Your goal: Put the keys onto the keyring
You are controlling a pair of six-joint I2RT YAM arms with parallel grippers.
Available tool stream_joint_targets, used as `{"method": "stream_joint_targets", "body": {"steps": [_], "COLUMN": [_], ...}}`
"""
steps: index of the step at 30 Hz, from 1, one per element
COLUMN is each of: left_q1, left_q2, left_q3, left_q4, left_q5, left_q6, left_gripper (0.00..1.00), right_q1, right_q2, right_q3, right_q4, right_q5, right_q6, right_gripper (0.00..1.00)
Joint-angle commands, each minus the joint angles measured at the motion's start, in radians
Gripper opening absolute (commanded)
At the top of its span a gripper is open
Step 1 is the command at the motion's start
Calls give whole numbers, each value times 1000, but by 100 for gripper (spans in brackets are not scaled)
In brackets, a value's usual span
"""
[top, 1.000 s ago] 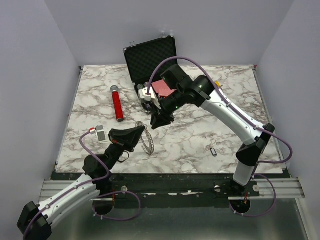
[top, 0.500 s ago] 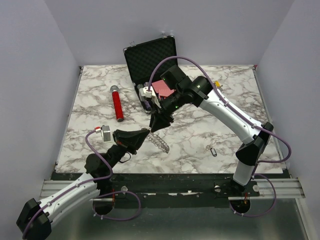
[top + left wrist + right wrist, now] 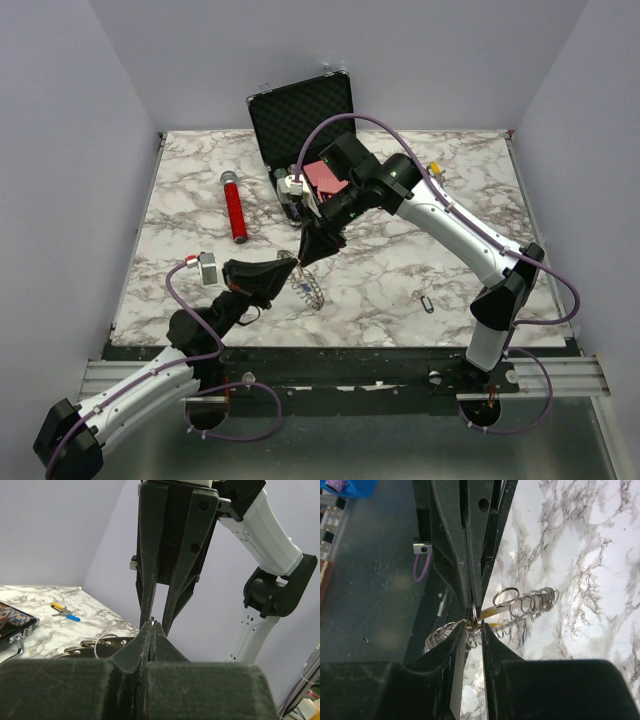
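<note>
The keyring [image 3: 309, 291], a silver ring fringed with small rings and keys, hangs above the marble table [image 3: 400, 250], with my left gripper [image 3: 290, 268] shut on its rim. In the left wrist view the pads [image 3: 145, 645] are pressed together on a thin metal edge. My right gripper [image 3: 303, 257] points down at the same spot, tip to tip. In the right wrist view its jaws [image 3: 473, 630] stand slightly apart around a small ring, with the keyring [image 3: 535, 602] fanning out behind. A yellow tag [image 3: 496, 611] shows among the rings. A black-tagged key [image 3: 427, 302] lies on the table at the right.
An open black foam-lined case [image 3: 300, 110] stands at the back. Next to it are a pink block [image 3: 325, 177] and a small silver object [image 3: 292, 188]. A red cylinder [image 3: 234, 207] lies at the left. A small yellow-and-blue item [image 3: 435, 168] lies at the back right.
The right gripper has moved closer to the left gripper's tip. The hanging keyring swung out to the right and then settled back under the two grippers.
</note>
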Motion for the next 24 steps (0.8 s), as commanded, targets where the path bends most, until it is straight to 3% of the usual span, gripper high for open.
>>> {"method": "stream_joint_targets", "body": {"steps": [1,3,8,12,14,15,17,19,21,24], "left_q1": [4,4,4,4,4,6,6,6,7,7], "left_q2": [-3,0,9,-6,-52,-89,-163,-223,-261,-275], "left_q3": [-7,-7,-6,-1,16,36,92,154,218,302], "left_q4": [67,69,76,44,-67,-156,-348,-545,-734,-937], "left_q5": [23,26,26,26,28,37,57,69,72,89], "left_q6": [6,6,6,12,38,64,128,190,260,351], "left_gripper": [0,0,0,0,0,6,32,52,64,72], "right_q1": [4,4,4,4,4,4,4,4,2,4], "right_q2": [23,23,21,20,17,12,1,-8,-9,-8], "right_q3": [-7,-4,-10,16,27,28,30,30,37,53], "right_q4": [20,20,20,-38,-66,-81,-103,-120,-150,-189], "right_q5": [-55,-66,-72,-40,0,15,59,122,194,280], "right_q6": [23,25,20,-52,-89,-108,-138,-161,-190,-224], "right_gripper": [24,21,1,1,1,1,1,1,1,1]}}
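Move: The keyring's small wire loop sits right at both sets of fingertips, within a centimetre: pinched in the left's shut fingers, between the right's partly open ones. From the left hand, the keyring's disc hangs with its middle some 7 cm below and 2 cm back. The poker case is about 37 cm ahead, 6 cm right and 22 cm below; the red microphone about 33 cm ahead, 19 cm left, 23 cm below. The keyring's wire loop passes from hand to hand: the right fingers close on it almost in place while the left keeps its pinch. Then the left lets go, opens about two thirds and draws off up, back and slightly left, roughly 3 cm, as the right takes the loop down and to its right about 3 cm, a little forward too. ##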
